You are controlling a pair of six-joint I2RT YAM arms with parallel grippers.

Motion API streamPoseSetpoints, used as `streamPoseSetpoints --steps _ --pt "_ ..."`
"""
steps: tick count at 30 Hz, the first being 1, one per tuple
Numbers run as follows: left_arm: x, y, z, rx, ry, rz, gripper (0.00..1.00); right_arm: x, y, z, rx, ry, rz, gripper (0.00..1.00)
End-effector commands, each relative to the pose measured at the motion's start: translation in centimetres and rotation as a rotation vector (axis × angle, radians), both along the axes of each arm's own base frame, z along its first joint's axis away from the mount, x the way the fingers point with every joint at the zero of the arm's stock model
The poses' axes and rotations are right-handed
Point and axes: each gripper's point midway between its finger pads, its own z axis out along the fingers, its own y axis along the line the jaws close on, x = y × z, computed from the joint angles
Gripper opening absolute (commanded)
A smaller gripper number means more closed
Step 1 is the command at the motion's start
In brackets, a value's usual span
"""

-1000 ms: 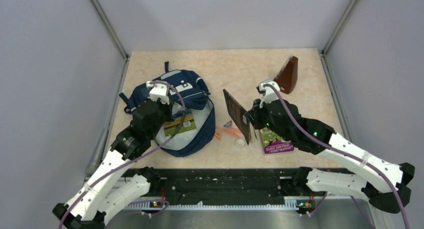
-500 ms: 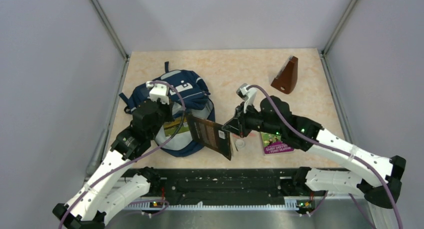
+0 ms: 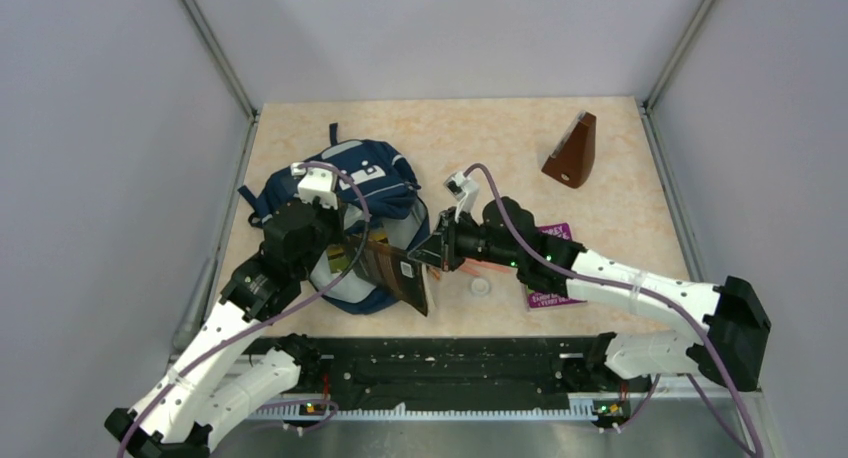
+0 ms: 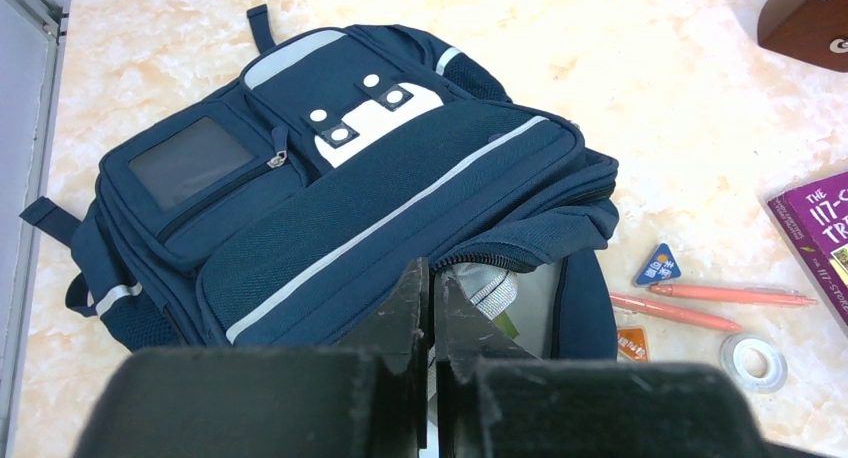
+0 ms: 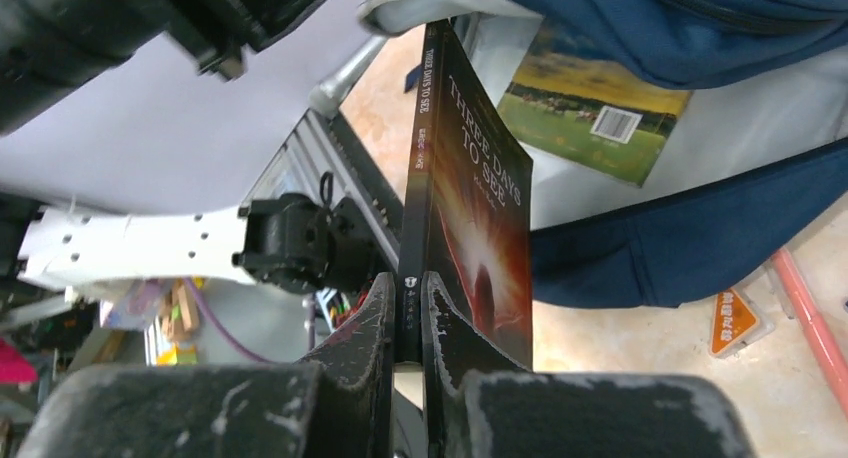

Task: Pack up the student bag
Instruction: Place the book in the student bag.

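The student bag (image 3: 372, 174) (image 4: 330, 198), navy with pale stripes, lies at the left of the table with its mouth unzipped. My left gripper (image 3: 336, 218) (image 4: 432, 270) is shut on the zipped rim of that mouth and holds it up. My right gripper (image 3: 431, 257) (image 5: 407, 278) is shut on the spine end of a dark book (image 3: 393, 267) (image 5: 480, 208) titled "Three Days to See". The book is tilted, with its far end at the bag's mouth. Another book (image 5: 590, 103), green and yellow, lies inside on the pale lining.
A purple book (image 3: 553, 296) (image 4: 815, 233) lies partly under my right arm. Two orange pens (image 4: 700, 303), a tape roll (image 3: 481, 287) (image 4: 752, 361), a blue triangle tag (image 4: 658, 265) and a small orange packet (image 4: 630, 343) lie right of the bag. A brown wedge (image 3: 572, 153) stands far right.
My right arm has carried the dark book leftward from the table's middle to the bag's mouth. The left arm and the bag have not moved.
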Motion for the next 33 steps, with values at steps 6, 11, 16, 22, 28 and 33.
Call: streamPoseSetpoints --steps 6,11,16,22,28,33 --pt "0.5 -0.4 3.8 -0.096 -0.125 0.003 0.0 6.0 1.1 -1.6 0.072 0.014 -0.31 0.0" --pt "0.5 -0.4 3.8 -0.094 -0.125 0.004 0.0 8.9 -0.6 -5.5 -0.031 -0.011 -0.485 0.0" --pt "0.5 -0.4 3.7 -0.093 -0.123 0.003 0.0 10.8 -2.2 -9.4 -0.152 -0.027 -0.618 0.0" --pt "0.6 -0.5 3.6 -0.089 -0.12 0.005 0.0 11.7 -2.9 -12.5 -0.212 -0.023 -0.697 0.0" --pt "0.7 -0.6 3.4 -0.086 -0.114 0.003 0.0 12.4 -3.3 -12.9 -0.132 0.006 -0.78 0.0" --pt "0.7 -0.6 3.4 -0.084 -0.113 0.002 0.0 12.1 -2.5 -10.6 0.007 0.028 -0.759 0.0"
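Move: My right hand, with the book already pinched by its spine, has the open mouth of the student bag roughly 12 cm ahead, 8 cm to its left and 17 cm below. In that mouth the green book lies about 12 cm ahead, 13 cm left and 20 cm down; the orange triangle is some 11 cm ahead, 5 cm right and 24 cm down. From my left hand the mouth is about level, 5 cm right and 18 cm below. I swing the book down into the bag's mouth: my right hand sinks about 13 cm while reaching some 11 cm forward, turning roughly 40 degrees clockwise so the book points in under the raised flap. It slows near the end, and the fingers keep their pinch on the spine. My left hand stays still, keeping the flap lifted. ##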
